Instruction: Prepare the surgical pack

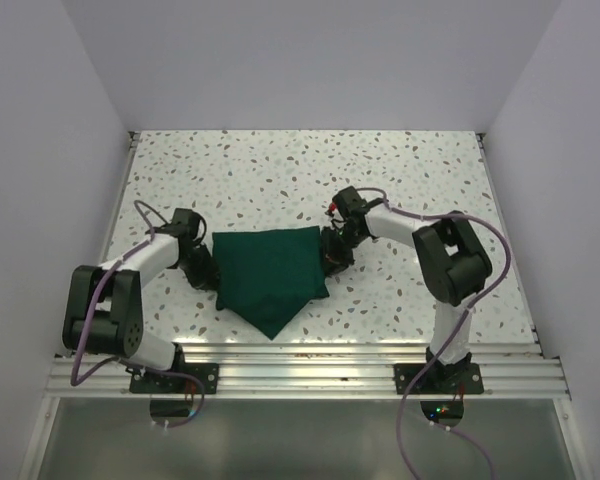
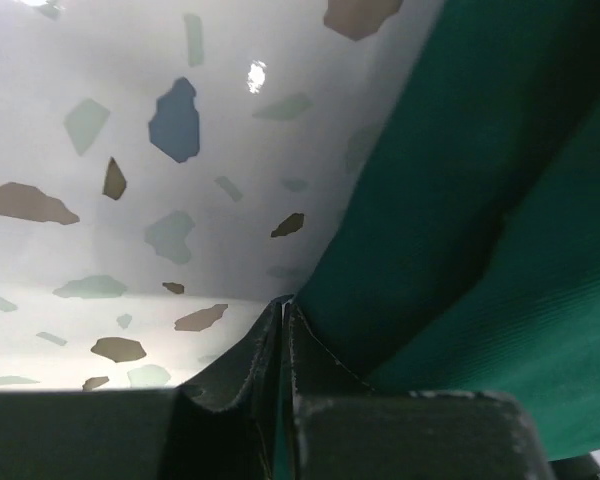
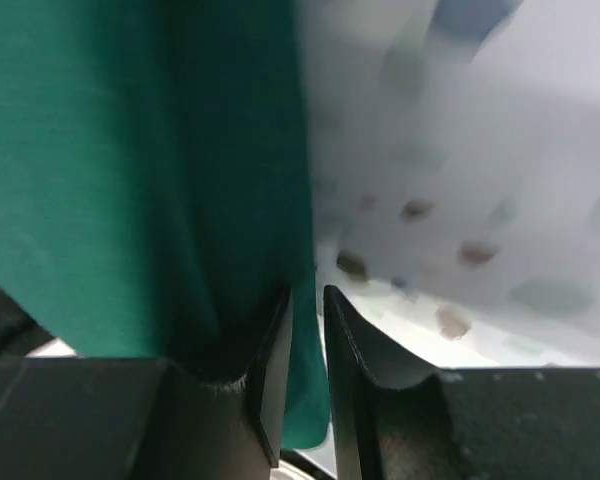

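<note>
The surgical pack [image 1: 270,275] is a dark green cloth folded into a bundle in the middle of the table, with one corner pointing toward the near edge. No instruments or tray show. My left gripper [image 1: 208,272] is at its left edge. In the left wrist view the left gripper [image 2: 283,303] has its jaws pressed together on a thin sliver of the green cloth [image 2: 500,200]. My right gripper [image 1: 332,255] is at the bundle's right edge. In the right wrist view the right gripper [image 3: 308,292] has its jaws slightly open at the edge of the cloth, not gripping it.
The speckled white tabletop [image 1: 280,170] lies between white walls at the left, right and back. A metal rail [image 1: 300,370] carrying both arm bases runs along the near edge.
</note>
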Available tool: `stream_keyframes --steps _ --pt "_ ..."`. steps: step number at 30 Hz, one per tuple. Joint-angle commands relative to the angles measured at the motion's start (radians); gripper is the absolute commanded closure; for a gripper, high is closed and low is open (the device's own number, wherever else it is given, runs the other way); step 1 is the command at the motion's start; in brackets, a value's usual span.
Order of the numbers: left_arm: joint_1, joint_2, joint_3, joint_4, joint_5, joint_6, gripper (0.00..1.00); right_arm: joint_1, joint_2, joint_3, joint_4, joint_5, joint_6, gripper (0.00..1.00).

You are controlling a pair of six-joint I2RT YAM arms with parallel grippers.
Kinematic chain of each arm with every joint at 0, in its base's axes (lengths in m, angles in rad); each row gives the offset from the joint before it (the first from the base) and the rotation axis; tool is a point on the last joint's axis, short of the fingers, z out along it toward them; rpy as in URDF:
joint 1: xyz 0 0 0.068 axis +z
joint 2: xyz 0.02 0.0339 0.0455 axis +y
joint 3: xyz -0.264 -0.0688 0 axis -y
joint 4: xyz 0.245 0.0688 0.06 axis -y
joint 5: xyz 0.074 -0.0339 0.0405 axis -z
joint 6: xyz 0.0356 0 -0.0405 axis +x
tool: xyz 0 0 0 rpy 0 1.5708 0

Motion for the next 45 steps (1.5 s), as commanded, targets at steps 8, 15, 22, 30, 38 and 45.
stream_keyframes --steps 8,15,22,30,38,45 --pt "-0.232 0.048 0.0 0.118 0.148 -0.199 0.88 -0.051 0.34 0.667 -0.189 -0.028 -0.033 0.7" --pt "-0.232 -0.175 -0.072 -0.058 0.121 -0.216 0.54 -0.233 0.446 0.941 -0.43 0.131 -0.181 0.49" --pt "-0.237 -0.515 -0.055 -0.187 0.066 -0.099 0.43 -0.279 0.152 0.521 -0.311 0.129 -0.234 0.2" --pt "-0.442 -0.289 0.331 -0.143 -0.201 0.085 0.37 -0.279 -0.275 0.045 -0.148 0.047 -0.208 0.01" --pt "-0.681 0.073 0.604 -0.089 -0.407 0.329 0.35 -0.279 -0.494 -0.182 -0.08 -0.022 -0.132 0.01" --pt "-0.812 0.309 0.73 -0.177 -0.54 0.383 0.35 -0.279 -0.612 -0.291 -0.1 -0.011 -0.122 0.01"
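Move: About 14 cm to the right of the left hand and 3 cm farther out lies the middle of the surgical pack, some 15 cm to the left of the right hand and level with it; both hands are low at its side edges. Its pointed flap tip is around 14 cm back and 15 cm right of the left hand. Its far edge runs about 10 cm ahead of the right hand, centred 15 cm to the left. Turning the pack between them, the right hand sweeps some 20 cm forward low along its right edge as the left, nearly shut, pushes right and back at the left edge. The right then swings off right and back, rising and opening wide; the left lifts, opens, and crosses forward and right over the pack, twisting clockwise and ending still raised. ##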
